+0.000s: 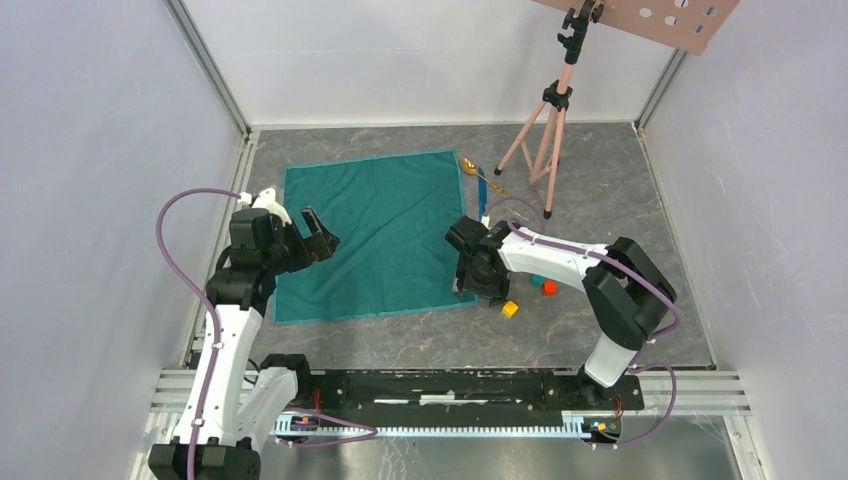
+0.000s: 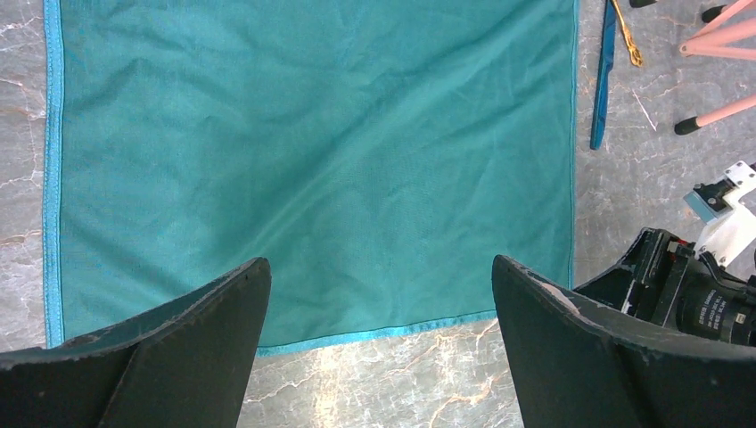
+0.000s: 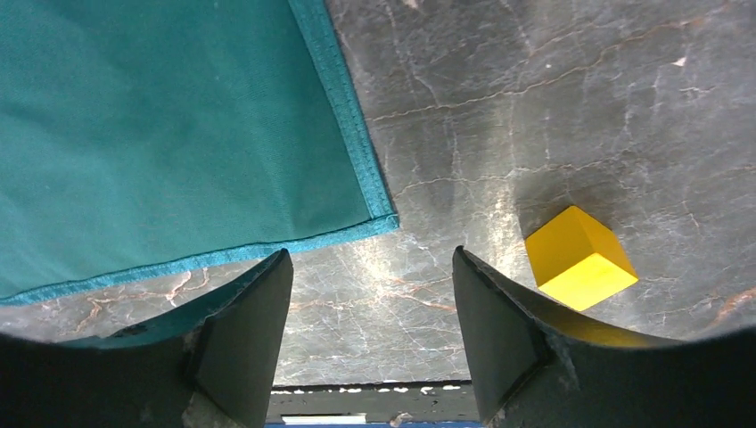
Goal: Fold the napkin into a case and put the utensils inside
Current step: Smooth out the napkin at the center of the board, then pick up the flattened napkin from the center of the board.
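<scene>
The teal-green napkin (image 1: 372, 232) lies spread flat on the grey table, not folded into a case. My left gripper (image 1: 322, 238) hovers open over its left edge; in the left wrist view the left gripper (image 2: 381, 267) has its jaws wide apart above the napkin (image 2: 312, 152) hem, holding nothing. My right gripper (image 1: 466, 286) is at the cloth's near right corner; in the right wrist view the right gripper (image 3: 372, 260) is open over bare table just short of the napkin (image 3: 169, 125) corner. The gold spoon (image 1: 468, 165) and blue knife (image 1: 484, 192) lie beyond the far right corner.
A yellow cube (image 1: 510, 309) sits just right of the right gripper, showing as the yellow cube (image 3: 579, 257) beside the right finger. A red cube (image 1: 549, 288) and a teal cube (image 1: 537, 281) lie behind it. A pink tripod (image 1: 545, 130) stands at the back right.
</scene>
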Action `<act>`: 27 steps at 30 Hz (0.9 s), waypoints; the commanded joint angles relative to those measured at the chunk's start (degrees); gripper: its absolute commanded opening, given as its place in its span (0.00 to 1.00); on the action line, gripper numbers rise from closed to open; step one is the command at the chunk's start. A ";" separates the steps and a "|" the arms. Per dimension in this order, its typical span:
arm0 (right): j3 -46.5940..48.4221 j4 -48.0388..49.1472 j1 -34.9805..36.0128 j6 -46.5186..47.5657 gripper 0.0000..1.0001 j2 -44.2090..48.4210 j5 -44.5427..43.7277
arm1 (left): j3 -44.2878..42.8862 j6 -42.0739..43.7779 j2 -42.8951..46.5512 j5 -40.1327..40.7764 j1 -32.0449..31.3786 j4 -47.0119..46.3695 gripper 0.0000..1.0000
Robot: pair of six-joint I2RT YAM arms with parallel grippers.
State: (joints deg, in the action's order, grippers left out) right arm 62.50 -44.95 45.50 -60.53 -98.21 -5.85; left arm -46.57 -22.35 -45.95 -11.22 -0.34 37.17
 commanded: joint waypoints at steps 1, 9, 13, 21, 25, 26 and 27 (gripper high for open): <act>1.94 -1.74 -0.44 -3.97 0.69 -0.14 -3.48 | 0.14 2.75 1.10 -1.67 0.25 -2.04 1.00; 2.34 -0.40 -0.69 -5.69 0.55 -0.46 -3.25 | 0.16 2.84 1.35 -1.78 0.25 -2.08 1.00; 2.34 -1.33 -0.69 -6.78 0.55 -1.23 -3.03 | 0.15 2.92 1.54 -1.70 0.25 -1.96 1.00; 3.81 -3.63 -0.73 -8.45 0.52 -3.36 -2.61 | 0.08 3.14 1.89 -1.44 0.25 -1.86 1.00; 4.44 -3.30 -0.68 -9.23 0.50 -4.71 -2.37 | -0.05 3.20 1.98 -1.12 0.01 -1.55 1.00; 4.68 -3.16 -0.69 -9.25 0.49 -5.16 -2.12 | -0.11 3.19 1.89 -1.18 -0.01 -1.54 1.00; 4.74 -3.23 -0.68 -9.37 0.49 -5.38 -1.95 | -0.10 3.19 1.77 -1.15 -0.01 -1.57 1.00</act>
State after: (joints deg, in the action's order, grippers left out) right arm 64.84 -47.16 44.88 -67.83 -102.26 -7.62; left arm -46.48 -21.78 -44.60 -12.12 -0.34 37.19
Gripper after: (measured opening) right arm 0.496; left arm 0.997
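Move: The napkin's near right corner lies about 1 cm ahead and 1 cm to the right of the right hand, some 2 cm below it. A yellow cube stands about 7 cm to this hand's right and 1 cm back. Farther right, both about 2 cm below it, are the teal cube, 12 cm right and 4 ahead, and the red cube, 14 cm right and 2 ahead. For the left hand that corner is some 33 cm right, 4 back and 18 below. Forward by not quite 1 cm and then down by about 1 cm, the right hand eases in over the napkin's near right corner. Its fingers, still pointing down, close from three-quarters open to half open while the wrist turns clockwise by under 10 degrees. The left fingertip comes in over the hem and the right one stays over bare board; touch can't be made out. ##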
